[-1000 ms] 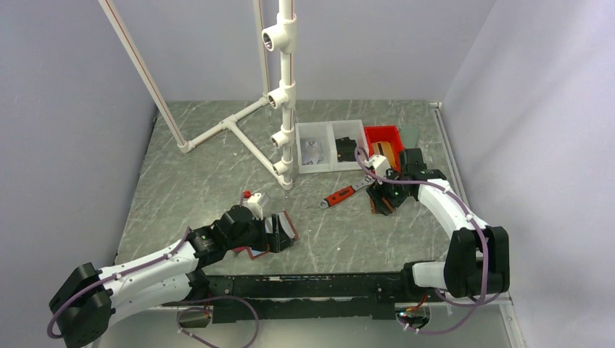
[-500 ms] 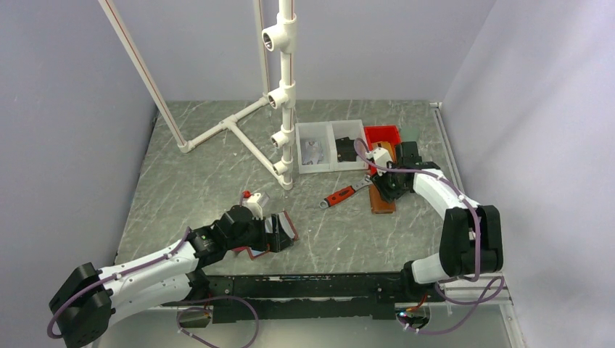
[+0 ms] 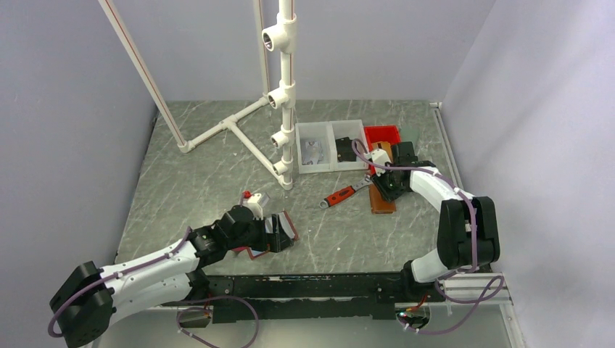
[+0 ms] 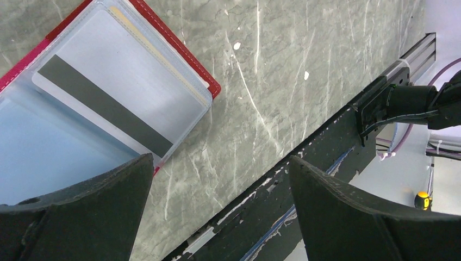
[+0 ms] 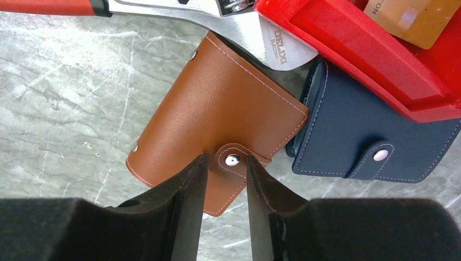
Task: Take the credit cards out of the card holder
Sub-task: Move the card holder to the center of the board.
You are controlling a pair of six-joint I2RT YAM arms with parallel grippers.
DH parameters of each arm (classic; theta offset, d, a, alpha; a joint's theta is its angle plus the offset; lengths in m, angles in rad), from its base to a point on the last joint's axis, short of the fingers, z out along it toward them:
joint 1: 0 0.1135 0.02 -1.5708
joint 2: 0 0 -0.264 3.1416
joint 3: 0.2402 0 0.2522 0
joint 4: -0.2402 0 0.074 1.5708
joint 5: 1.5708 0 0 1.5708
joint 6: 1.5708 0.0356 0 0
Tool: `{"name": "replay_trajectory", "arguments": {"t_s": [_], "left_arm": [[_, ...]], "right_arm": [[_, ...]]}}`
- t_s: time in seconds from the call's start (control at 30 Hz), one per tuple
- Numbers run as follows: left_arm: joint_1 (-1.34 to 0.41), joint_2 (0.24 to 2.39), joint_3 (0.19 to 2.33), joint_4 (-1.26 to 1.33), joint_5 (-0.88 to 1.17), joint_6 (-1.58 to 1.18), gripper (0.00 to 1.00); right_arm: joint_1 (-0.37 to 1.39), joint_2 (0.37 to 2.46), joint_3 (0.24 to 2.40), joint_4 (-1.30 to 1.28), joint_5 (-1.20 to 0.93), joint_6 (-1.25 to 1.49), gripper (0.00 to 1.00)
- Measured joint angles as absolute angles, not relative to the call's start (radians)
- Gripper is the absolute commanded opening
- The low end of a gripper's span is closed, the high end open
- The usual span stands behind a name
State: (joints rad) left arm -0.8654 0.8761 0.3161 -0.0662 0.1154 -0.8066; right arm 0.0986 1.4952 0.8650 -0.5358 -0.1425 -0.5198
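A red card holder (image 4: 209,87) lies open on the table (image 4: 244,98), its clear sleeves showing a card (image 4: 117,103) with a dark magnetic stripe. My left gripper (image 4: 220,163) hovers wide open over the holder's near corner (image 3: 289,226), holding nothing. At the right, a brown leather card holder (image 5: 217,103) lies closed by a snap tab. My right gripper (image 5: 227,159) has narrowed onto that tab, one finger against each side. The top view shows this gripper (image 3: 384,185) over the brown holder (image 3: 382,203).
A navy card holder (image 5: 369,125) lies beside the brown one, partly under a red bin (image 5: 359,49). A red-handled wrench (image 3: 341,196) rests with its head beside the brown holder. A white two-part bin (image 3: 330,145) and a PVC pipe frame (image 3: 286,94) stand behind.
My right gripper has shifted slightly toward the back over the brown holder, and its jaws have closed in around the snap tab. The left arm has not moved.
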Motion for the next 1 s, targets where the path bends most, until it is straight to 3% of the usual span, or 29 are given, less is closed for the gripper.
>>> {"name": "replay_trajectory", "arguments": {"t_s": [0.1, 0.27, 0.4, 0.73, 1.0], "left_arm": [[-0.865, 0.871, 0.316, -0.066, 0.115, -0.807, 0.99], [-0.865, 0.851, 0.316, -0.068, 0.115, -0.809, 0.99], [-0.865, 0.847, 0.316, -0.069, 0.115, -0.81, 0.98], [-0.865, 0.82, 0.316, -0.086, 0.107, -0.81, 0.99], [-0.865, 0.831, 0.316, -0.085, 0.108, -0.81, 0.98]], "right_arm": [[0.102, 1.495, 0.865, -0.536, -0.148, -0.52, 0.4], [0.11, 1.49, 0.865, -0.537, -0.168, -0.519, 0.55], [0.113, 1.472, 0.865, -0.542, -0.186, -0.517, 0.58], [-0.06, 1.42, 0.865, -0.597, -0.248, -0.504, 0.59], [-0.068, 1.503, 0.865, -0.636, -0.34, -0.485, 0.54]]}}
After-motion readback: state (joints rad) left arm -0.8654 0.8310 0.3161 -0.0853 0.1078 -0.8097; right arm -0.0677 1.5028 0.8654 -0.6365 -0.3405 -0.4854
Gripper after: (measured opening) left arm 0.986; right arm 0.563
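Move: The brown card holder is right beneath the right fingertips, which stand either side of its stud; its middle is about 2 cm to the left, 1 cm ahead and 2 cm below. The navy holder sits some 5 cm ahead and 7 cm to the right, the wrench about 14 cm left and 2 cm ahead, the red bin roughly 15 cm ahead and 2 cm left. From the idle left hand the brown card holder lies about 12 cm ahead and 33 cm right. The right fingers come away from either side of the brown card holder's stud, opening from about a third to a little over half while easing 1 cm left. The hand lifts 2 cm and swings some 4 cm right, then draws back and sinks about 2 cm, edging left and tilting some 15 degrees, so the open fingers straddle the holder's near right corner. ##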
